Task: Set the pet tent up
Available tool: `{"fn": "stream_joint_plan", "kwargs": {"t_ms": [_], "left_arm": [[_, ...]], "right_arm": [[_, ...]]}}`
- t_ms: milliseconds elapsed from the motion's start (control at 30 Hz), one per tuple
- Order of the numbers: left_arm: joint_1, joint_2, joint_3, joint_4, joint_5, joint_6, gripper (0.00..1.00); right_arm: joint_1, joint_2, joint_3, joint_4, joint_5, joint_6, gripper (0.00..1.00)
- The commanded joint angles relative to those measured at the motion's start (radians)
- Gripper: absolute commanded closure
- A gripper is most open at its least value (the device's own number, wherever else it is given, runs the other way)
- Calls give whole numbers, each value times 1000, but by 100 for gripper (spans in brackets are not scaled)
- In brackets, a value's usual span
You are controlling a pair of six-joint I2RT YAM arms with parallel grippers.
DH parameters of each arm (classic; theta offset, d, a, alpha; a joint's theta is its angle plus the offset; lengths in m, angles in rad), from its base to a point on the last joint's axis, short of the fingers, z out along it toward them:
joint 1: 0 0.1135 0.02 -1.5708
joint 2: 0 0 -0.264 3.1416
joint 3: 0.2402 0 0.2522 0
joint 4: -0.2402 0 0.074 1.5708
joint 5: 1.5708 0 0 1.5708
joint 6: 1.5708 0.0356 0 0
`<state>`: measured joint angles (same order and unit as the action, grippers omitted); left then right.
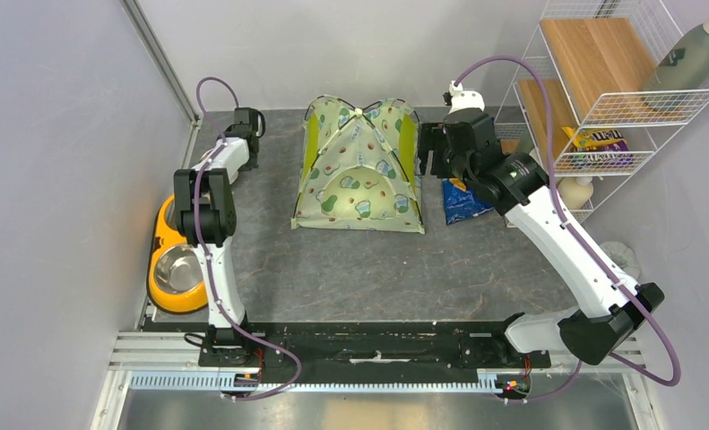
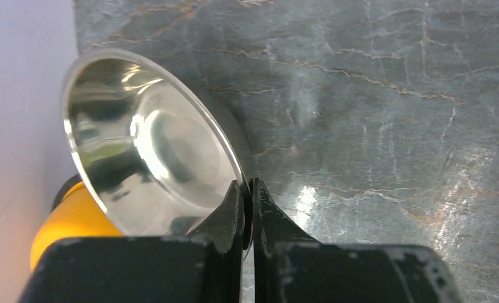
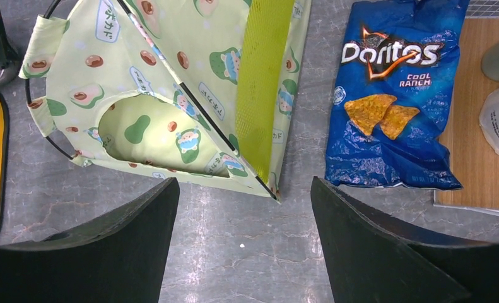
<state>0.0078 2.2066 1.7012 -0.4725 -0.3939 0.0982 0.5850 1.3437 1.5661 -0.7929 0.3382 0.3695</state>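
The pet tent [image 1: 359,170] stands upright as a dome at the back middle of the table, with avocado print, lime-green side panels and black poles crossing at the top. Its rounded opening faces the arms. In the right wrist view the tent [image 3: 171,95] fills the upper left. My right gripper [image 1: 431,148] is open and empty, hovering just right of the tent, its jaws [image 3: 243,186] wide apart over bare table. My left gripper [image 1: 205,235] is shut, stretched out to the back left, with its fingertips [image 2: 250,189] closed on the rim of a tilted steel bowl [image 2: 146,139].
A yellow feeder [image 1: 167,260] holding another steel bowl [image 1: 180,269] sits at the left edge. A blue Doritos bag [image 1: 462,202], also in the right wrist view [image 3: 395,95], lies right of the tent. A white wire shelf [image 1: 601,90] with bottles and snacks stands at the back right. Walls close the left and back.
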Motion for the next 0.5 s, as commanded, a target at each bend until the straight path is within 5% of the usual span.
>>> {"fn": "stream_joint_plan", "kwargs": {"t_ms": [0, 467], "left_arm": [[4, -106, 25, 29, -100, 8, 98], [5, -304, -107, 15, -326, 4, 98]], "right_arm": [[-4, 2, 44, 1, 8, 16, 17], [-5, 8, 52, 3, -13, 9, 17]]}}
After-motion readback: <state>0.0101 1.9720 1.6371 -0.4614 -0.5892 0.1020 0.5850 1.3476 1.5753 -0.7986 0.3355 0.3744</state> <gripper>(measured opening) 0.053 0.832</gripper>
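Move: Behind the left hand, which already has the right rim of a steel bowl pinched at table height, lies the empty far hole of the yellow feeder: about 12 cm back, 9 cm left and 2 cm lower. The near bowl sits in the feeder some 26 cm back and 12 cm left of the hand; the tent's middle is about 34 cm right, 2 cm back and 6 cm higher. From the idle right hand, the empty hole is roughly 58 cm left, 2 cm forward and 30 cm down. Lifting the steel bowl by its right rim, the left hand goes almost straight up, about 10 cm and picking up speed, while it drifts some 3 cm left and only near the end begins to draw back. The wrist tips the fingers up and rolls a little, some 15 degrees in all, and the shut fingers keep their pinch. ##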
